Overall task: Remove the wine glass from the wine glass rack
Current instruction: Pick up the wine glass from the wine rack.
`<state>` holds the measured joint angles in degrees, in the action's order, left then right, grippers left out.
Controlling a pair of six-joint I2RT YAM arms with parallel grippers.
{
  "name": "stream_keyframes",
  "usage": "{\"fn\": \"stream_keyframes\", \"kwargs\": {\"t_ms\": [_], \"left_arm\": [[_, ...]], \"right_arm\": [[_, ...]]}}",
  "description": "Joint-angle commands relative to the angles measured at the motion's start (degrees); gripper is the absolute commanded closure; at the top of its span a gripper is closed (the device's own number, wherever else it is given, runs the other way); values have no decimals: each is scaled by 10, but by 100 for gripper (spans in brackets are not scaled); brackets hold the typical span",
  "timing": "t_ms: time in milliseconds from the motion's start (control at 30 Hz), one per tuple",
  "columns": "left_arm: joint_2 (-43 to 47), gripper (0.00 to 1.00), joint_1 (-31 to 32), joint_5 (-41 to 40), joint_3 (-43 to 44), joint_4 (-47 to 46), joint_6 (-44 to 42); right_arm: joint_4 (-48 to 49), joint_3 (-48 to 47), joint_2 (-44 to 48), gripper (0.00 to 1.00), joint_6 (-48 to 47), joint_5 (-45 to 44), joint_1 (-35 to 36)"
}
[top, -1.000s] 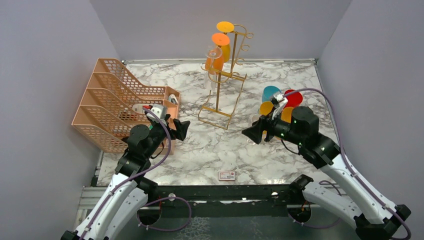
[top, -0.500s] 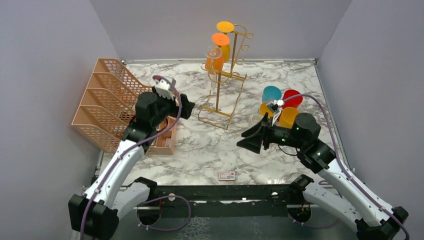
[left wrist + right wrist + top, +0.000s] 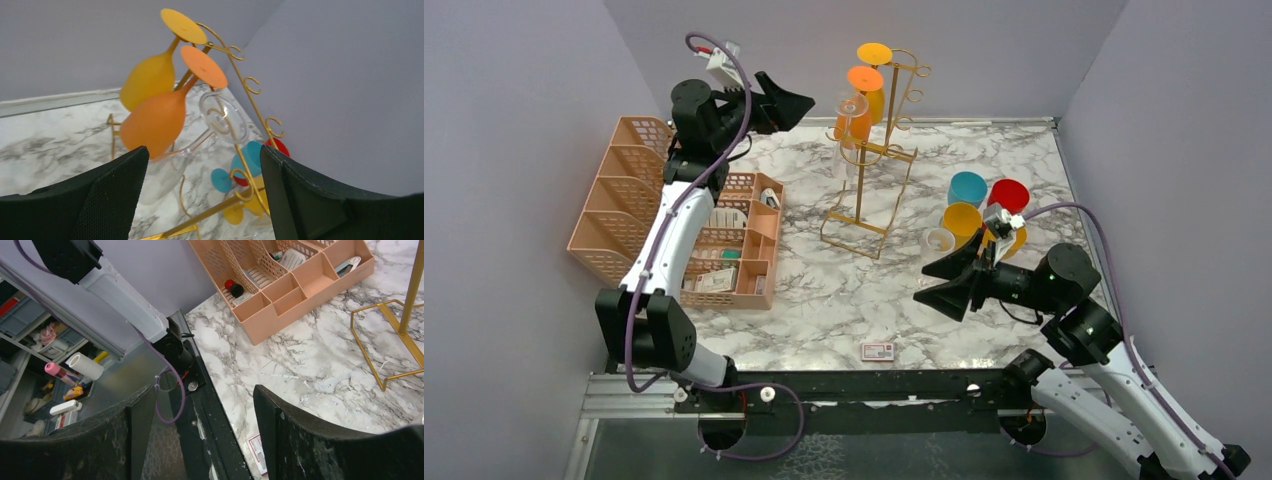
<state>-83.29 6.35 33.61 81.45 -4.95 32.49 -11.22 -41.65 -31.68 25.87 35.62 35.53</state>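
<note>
The gold wire wine glass rack [image 3: 872, 190] stands at the back middle of the marble table. A yellow glass [image 3: 150, 75], an orange glass [image 3: 157, 120] and a clear wine glass [image 3: 165, 172] hang upside down from its hooks. The orange glass also shows in the top view [image 3: 856, 115]. My left gripper [image 3: 792, 103] is open and empty, raised high just left of the hanging glasses, apart from them. My right gripper [image 3: 944, 282] is open and empty, raised at the right front, pointing left.
A peach mesh organiser [image 3: 664, 215] with small items stands at the left. Blue [image 3: 967, 187], red [image 3: 1010, 195] and yellow [image 3: 964, 218] cups sit at the right, behind my right arm. A small card [image 3: 877, 350] lies near the table's front edge.
My left arm has risen from low beside the organiser to high at the back, level with the hanging glasses. My right gripper has drawn back toward the front and opened wider.
</note>
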Motion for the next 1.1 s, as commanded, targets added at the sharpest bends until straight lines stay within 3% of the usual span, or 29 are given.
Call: {"fn": "stream_keyframes", "kwargs": {"t_ms": [0, 400, 867, 1067], "left_arm": [[-58, 14, 44, 50, 71, -34, 76], [-176, 31, 103, -30, 209, 104, 16], [-171, 45, 107, -87, 198, 125, 5], [-164, 55, 107, -115, 192, 133, -2]], "right_arm": [[-12, 4, 2, 26, -26, -16, 1], [-66, -23, 2, 26, -74, -29, 1], [-83, -26, 4, 26, -90, -35, 1], [-91, -26, 7, 26, -90, -42, 1]]}}
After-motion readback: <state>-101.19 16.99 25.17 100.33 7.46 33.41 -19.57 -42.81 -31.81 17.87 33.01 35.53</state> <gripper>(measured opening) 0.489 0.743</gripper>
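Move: The left hand goes for the clear wine glass hanging upside down on the rack: its foot is about 8 cm ahead, 12 cm to the right and 5 cm below. The orange glass's foot lies roughly 12 cm ahead, 14 cm right and level; the yellow one's some 15 cm ahead, 16 cm right and 4 cm higher. From the right hand, the clear foot is about 30 cm ahead, 17 cm left and 4 cm above. The left hand sweeps 8 cm right, also forward and down, half-closing its fingers towards the clear glass's foot. ##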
